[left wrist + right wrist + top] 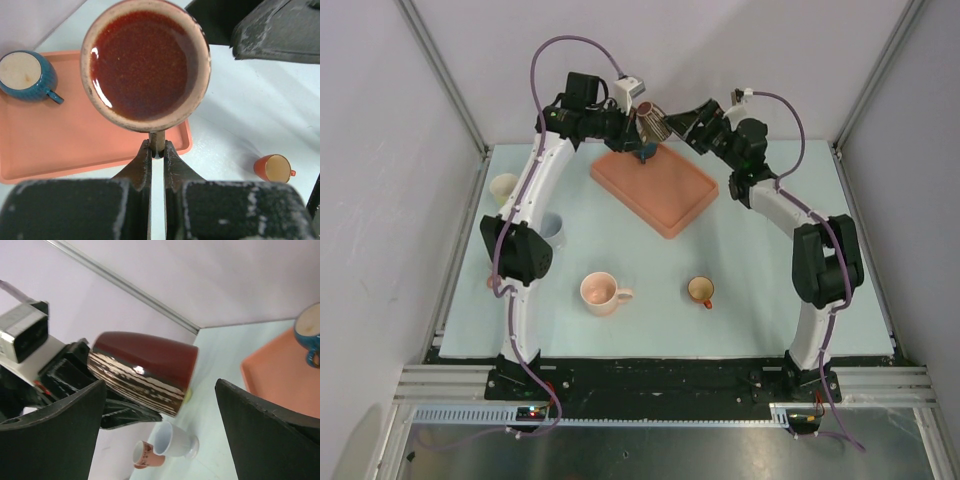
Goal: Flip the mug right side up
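A dark red mug (650,122) with a brown-and-cream streaked side hangs in the air over the far edge of the orange tray (665,195). It lies roughly on its side. My left gripper (157,147) is shut on the mug's handle, and the mug's glossy red inside (145,65) faces the left wrist camera. My right gripper (678,125) stands open just to the right of the mug. In the right wrist view the mug (145,370) sits between and beyond its spread fingers (260,430), not touched by them.
A teal mug (25,72) stands upside down on the tray's far corner. On the table are a pink cup (602,293), a small orange cup (700,290), a cream cup (504,187) and a white cup (552,228) by the left arm.
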`<control>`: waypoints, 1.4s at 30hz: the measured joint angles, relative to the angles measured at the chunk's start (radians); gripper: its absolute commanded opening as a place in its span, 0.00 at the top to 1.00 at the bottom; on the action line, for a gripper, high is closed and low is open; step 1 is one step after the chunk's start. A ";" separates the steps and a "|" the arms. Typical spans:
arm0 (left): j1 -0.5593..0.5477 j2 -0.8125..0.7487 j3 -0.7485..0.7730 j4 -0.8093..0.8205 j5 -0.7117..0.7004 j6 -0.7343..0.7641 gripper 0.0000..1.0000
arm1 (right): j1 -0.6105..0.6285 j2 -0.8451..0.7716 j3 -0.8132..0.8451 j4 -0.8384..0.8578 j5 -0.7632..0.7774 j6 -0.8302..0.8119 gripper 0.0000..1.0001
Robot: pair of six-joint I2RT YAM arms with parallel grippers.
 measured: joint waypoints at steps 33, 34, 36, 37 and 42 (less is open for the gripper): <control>-0.003 -0.002 0.089 -0.003 0.122 -0.029 1.00 | 0.017 0.109 0.061 0.393 -0.094 0.550 0.74; -0.002 -0.002 0.089 -0.003 0.127 -0.038 1.00 | 0.017 0.122 0.072 0.417 -0.101 0.565 0.87; 0.001 -0.002 0.089 -0.005 0.145 -0.070 1.00 | 0.016 0.148 0.097 0.475 -0.118 0.587 0.97; 0.001 -0.002 0.089 -0.005 0.157 -0.083 0.93 | 0.019 0.158 0.104 0.511 -0.127 0.607 0.98; -0.001 -0.006 0.089 -0.002 0.169 -0.095 0.05 | 0.017 0.147 0.093 0.529 -0.152 0.586 1.00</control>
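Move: The left hand holds the dark red striped mug by its handle; the mug's middle is about 3 cm ahead, 3 cm right and 4 cm above that hand point. From the open right hand it lies some 5 cm left and 1 cm ahead, about level in height. Below stand the blue mug, about 7 cm ahead, 6 cm left and 22 cm down from the right hand, and the tray's middle, 2 cm back, 4 cm left and 26 cm down. The right fingers close over the mug's mouth rim and pinch its wall, after that hand rises about 8 cm and eases back and a little left, rolling its left side up and swinging counter-clockwise, some 30 degrees in all. The left hand, still on the handle, lifts about 5 cm and drifts back and right, then opens and lets go of the handle at the very end. ##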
